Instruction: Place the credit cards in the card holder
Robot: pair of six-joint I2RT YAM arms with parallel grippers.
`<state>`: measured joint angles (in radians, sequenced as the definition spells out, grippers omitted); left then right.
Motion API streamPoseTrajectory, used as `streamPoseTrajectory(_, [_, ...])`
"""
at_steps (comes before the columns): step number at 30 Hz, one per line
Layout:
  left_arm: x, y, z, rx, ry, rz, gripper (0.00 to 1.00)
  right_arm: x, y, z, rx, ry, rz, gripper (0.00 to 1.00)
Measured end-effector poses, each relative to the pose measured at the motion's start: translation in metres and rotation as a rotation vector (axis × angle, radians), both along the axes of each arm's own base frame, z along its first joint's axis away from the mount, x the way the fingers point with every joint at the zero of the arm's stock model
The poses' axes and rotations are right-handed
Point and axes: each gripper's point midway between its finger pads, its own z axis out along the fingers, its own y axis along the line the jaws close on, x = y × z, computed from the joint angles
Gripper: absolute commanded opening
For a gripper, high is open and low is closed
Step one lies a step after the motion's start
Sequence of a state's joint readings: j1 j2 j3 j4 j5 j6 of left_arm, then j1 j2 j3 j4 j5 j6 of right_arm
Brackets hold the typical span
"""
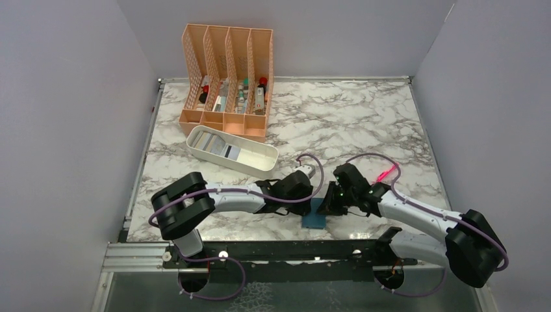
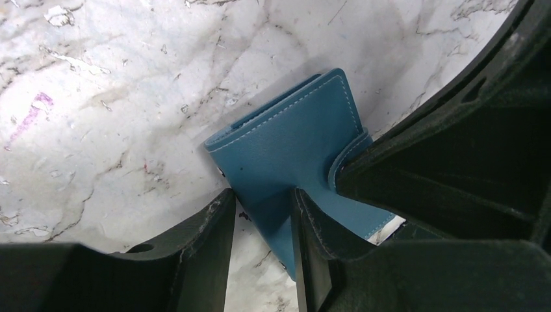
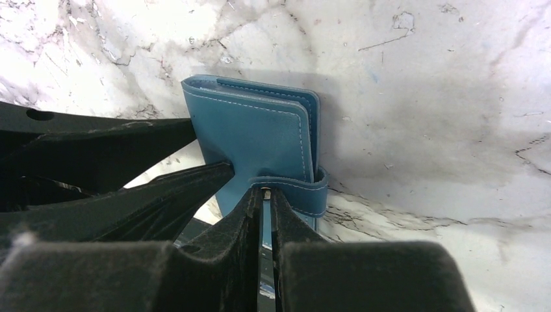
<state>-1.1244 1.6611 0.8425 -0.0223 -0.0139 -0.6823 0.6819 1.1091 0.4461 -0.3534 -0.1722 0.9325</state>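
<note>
The teal card holder (image 1: 314, 221) lies folded shut near the table's front edge, between both arms. My left gripper (image 2: 263, 195) straddles one corner of the card holder (image 2: 286, 136), and both fingertips touch it. My right gripper (image 3: 266, 192) is pinched on the strap (image 3: 305, 192) that wraps round the card holder (image 3: 260, 130), with the metal snap between its tips. In the top view the left gripper (image 1: 309, 203) and right gripper (image 1: 328, 207) meet over it. The credit cards (image 1: 210, 140) lie pale grey in the white tray.
The long white tray (image 1: 260, 162) sits behind the left arm. A peach mesh organizer (image 1: 227, 65) with small bottles stands at the back left. Grey walls enclose the marble table, and a metal rail runs along its front edge.
</note>
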Motion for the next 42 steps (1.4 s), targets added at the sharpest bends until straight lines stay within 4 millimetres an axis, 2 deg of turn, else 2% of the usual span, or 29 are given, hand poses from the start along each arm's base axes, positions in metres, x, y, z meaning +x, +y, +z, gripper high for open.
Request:
streamPoseTrajectory(9, [-0.005, 0.004, 0.001, -0.044, 0.013, 0.002, 0.39, -0.001, 0.008, -0.004, -0.099, 0.057, 0.019, 0.12])
streamPoseTrajectory(16, [-0.011, 0.026, 0.008, -0.033, 0.01, 0.011, 0.39, -0.001, 0.025, -0.007, -0.135, 0.088, 0.018, 0.1])
streamPoseTrajectory(20, [-0.006, 0.026, 0.05, -0.122, -0.059, 0.021, 0.44, 0.002, 0.035, -0.007, -0.176, 0.096, 0.011, 0.11])
streamPoseTrajectory(23, [0.0, 0.029, 0.082, -0.189, -0.122, 0.044, 0.45, 0.002, 0.034, -0.006, -0.204, 0.093, 0.0, 0.18])
streamPoseTrajectory(26, [0.004, 0.041, 0.098, -0.214, -0.173, 0.075, 0.48, 0.007, 0.036, 0.003, -0.21, 0.055, -0.007, 0.28])
streamPoseTrajectory(29, [0.007, 0.056, 0.108, -0.21, -0.216, 0.106, 0.53, 0.01, 0.025, 0.01, -0.244, 0.012, -0.01, 0.4])
streamPoseTrajectory(32, [0.009, 0.068, 0.126, -0.224, -0.265, 0.126, 0.6, 0.013, 0.016, 0.031, -0.233, -0.058, -0.012, 0.61])
streamPoseTrajectory(33, [0.01, 0.074, 0.134, -0.23, -0.283, 0.132, 0.67, 0.015, 0.016, 0.042, -0.215, -0.09, -0.01, 0.82])
streamPoseTrajectory(34, [0.01, 0.078, 0.143, -0.237, -0.304, 0.139, 0.75, 0.018, 0.017, 0.054, -0.191, -0.125, -0.009, 0.97])
streamPoseTrajectory(35, [0.011, 0.083, 0.154, -0.249, -0.324, 0.144, 0.96, 0.02, 0.017, 0.067, -0.163, -0.162, -0.01, 1.0])
streamPoseTrajectory(36, [0.011, 0.087, 0.168, -0.268, -0.35, 0.151, 0.98, 0.024, 0.018, 0.082, -0.134, -0.205, -0.009, 1.0])
streamPoseTrajectory(42, [0.008, 0.118, 0.25, -0.406, -0.482, 0.191, 0.99, 0.035, 0.013, 0.167, 0.01, -0.434, -0.031, 1.0])
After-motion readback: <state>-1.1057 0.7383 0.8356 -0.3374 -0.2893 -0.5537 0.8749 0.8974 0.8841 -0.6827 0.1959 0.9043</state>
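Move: The closed card holder lies right under both grippers: its middle is about 3 cm to the right and 1 cm back of the left hand, and about 2 cm to the left of and level with the right hand, roughly 1 cm below each. The white tray's middle is some 25 cm to the left and 20 cm ahead of the left hand. The pink object lies about 22 cm to the right and 13 cm ahead of the right hand. Press the right fingertips on at the strap's button, sweeping them about 3.5 cm left across the card holder and slightly down, while the left gripper gives way leftward off its left edge. Then lift both clear, left about 25 cm up and 12 cm left, right some 17 cm up and a little forward, tipping the fingers up and opening both grippers wide. ##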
